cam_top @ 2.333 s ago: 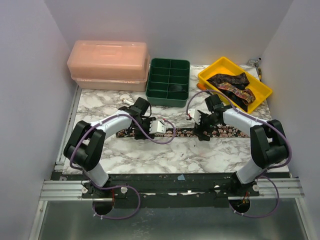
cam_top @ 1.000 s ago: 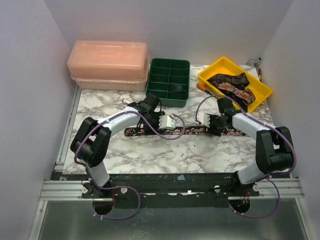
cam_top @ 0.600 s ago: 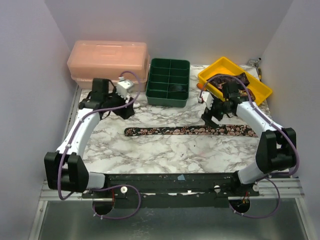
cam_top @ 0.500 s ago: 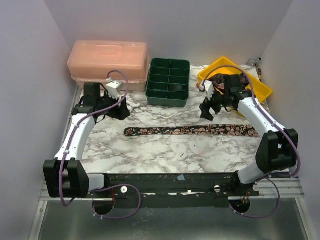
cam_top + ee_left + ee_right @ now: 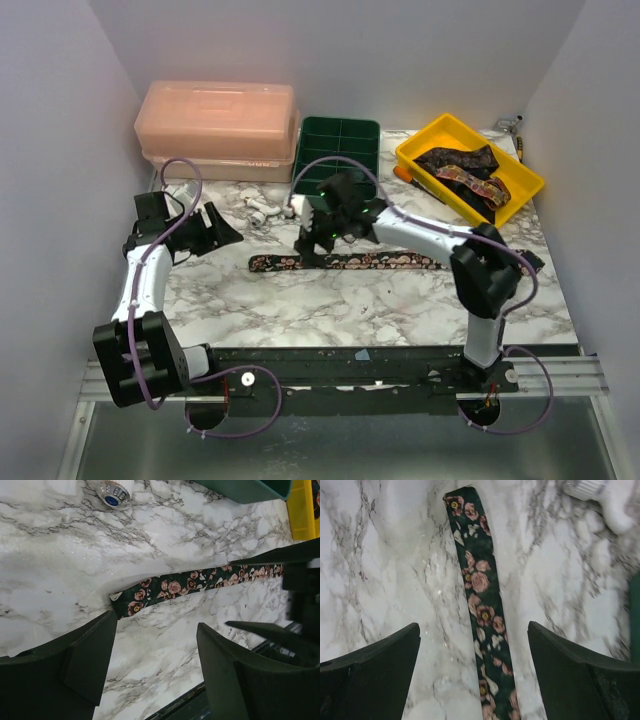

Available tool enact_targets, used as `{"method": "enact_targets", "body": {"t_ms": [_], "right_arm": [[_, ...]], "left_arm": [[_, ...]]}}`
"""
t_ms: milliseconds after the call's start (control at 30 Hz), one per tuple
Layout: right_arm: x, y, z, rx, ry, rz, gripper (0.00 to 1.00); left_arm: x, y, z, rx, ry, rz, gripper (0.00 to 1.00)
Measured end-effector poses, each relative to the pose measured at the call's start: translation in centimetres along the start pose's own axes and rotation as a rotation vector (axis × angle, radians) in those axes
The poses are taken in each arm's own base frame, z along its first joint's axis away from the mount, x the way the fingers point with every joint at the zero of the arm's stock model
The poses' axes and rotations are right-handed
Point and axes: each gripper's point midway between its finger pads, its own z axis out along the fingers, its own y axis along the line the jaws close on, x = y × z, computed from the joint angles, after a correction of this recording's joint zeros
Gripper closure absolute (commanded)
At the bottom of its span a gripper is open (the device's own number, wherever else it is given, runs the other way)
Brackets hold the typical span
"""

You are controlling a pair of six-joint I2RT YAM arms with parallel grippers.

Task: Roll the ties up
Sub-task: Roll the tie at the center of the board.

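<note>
One tie (image 5: 380, 262), dark with pink flowers, lies flat and straight across the marble table. Its left end shows in the left wrist view (image 5: 170, 586), and its strip runs between my right fingers in the right wrist view (image 5: 481, 597). More ties (image 5: 462, 168) lie bunched in the yellow bin. My right gripper (image 5: 315, 238) hovers open over the flat tie's left part, jaws astride it (image 5: 473, 627) without touching. My left gripper (image 5: 215, 228) is open and empty, just left of the tie's end (image 5: 156, 622).
A green compartment tray (image 5: 337, 160) stands at the back centre and a pink lidded box (image 5: 215, 128) at the back left. The yellow bin (image 5: 425, 140) is at the back right. Small white plastic pieces (image 5: 262, 208) lie between the grippers, one with a blue cap (image 5: 115, 490).
My right arm has swung left from beside the yellow bin to over the tie's left part, jaws wide. My left gripper has drifted up and left. The tie has not moved.
</note>
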Motion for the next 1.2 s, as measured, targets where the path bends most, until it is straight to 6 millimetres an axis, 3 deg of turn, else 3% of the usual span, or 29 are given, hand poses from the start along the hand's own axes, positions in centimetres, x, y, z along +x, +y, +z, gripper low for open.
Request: {"method": "enact_targets", "body": {"t_ms": [167, 367, 567, 867, 1067, 1133, 1200], "right_arm": [[0.6, 1.9, 8.0, -0.039, 0.048, -0.063, 0.12], [0.0, 2.1, 12.0, -0.023, 0.031, -0.125, 0.13], [-0.2, 1.2, 14.1, 0.012, 0.015, -0.166, 0.19], [-0.1, 0.7, 15.2, 0.052, -0.004, -0.196, 0.53], [-0.1, 0.1, 15.5, 0.104, -0.026, -0.235, 0.65], [-0.1, 0.1, 15.5, 0.109, -0.032, -0.250, 0.65], [-0.1, 0.3, 15.5, 0.110, -0.035, -0.264, 0.56]], "left_arm": [[-1.6, 1.5, -1.3, -0.031, -0.066, -0.072, 0.30], [-3.0, 2.4, -2.3, -0.053, -0.117, -0.109, 0.30], [-3.1, 2.2, -2.4, -0.047, -0.121, -0.122, 0.30], [-3.3, 2.3, -2.1, -0.040, -0.120, -0.136, 0.31], [-3.2, 2.7, -1.7, -0.041, -0.107, -0.174, 0.34], [-3.2, 2.7, -1.5, -0.039, -0.107, -0.187, 0.35], [-3.1, 2.9, -1.3, -0.036, -0.102, -0.207, 0.36]]}}
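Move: From the right hand, open and coming in above the board, the place to grip on the center tie, a little inside its left end, lies about 13 cm to the left, 1 cm ahead and 10 cm below. The white tap sits some 16 cm ahead and 15 cm left of that hand, the green tray about 26 cm ahead and 4 cm right, both some 8 cm lower. From the left hand, the grip place is about 13 cm right, roughly level fore and aft, and 12 cm below. The right hand sweeps left and down together, about 12 cm left and 9 cm down, to the tie just short of its left end, then slows almost to a stop there and closes its wide-open fingers to about a third across the tie's width, from edge to edge, while the wrist rolls some 15 degrees about the fingers' line. The left hand, open and empty, draws about 4 cm left, away from the tie's end, and then waits clear of it. ##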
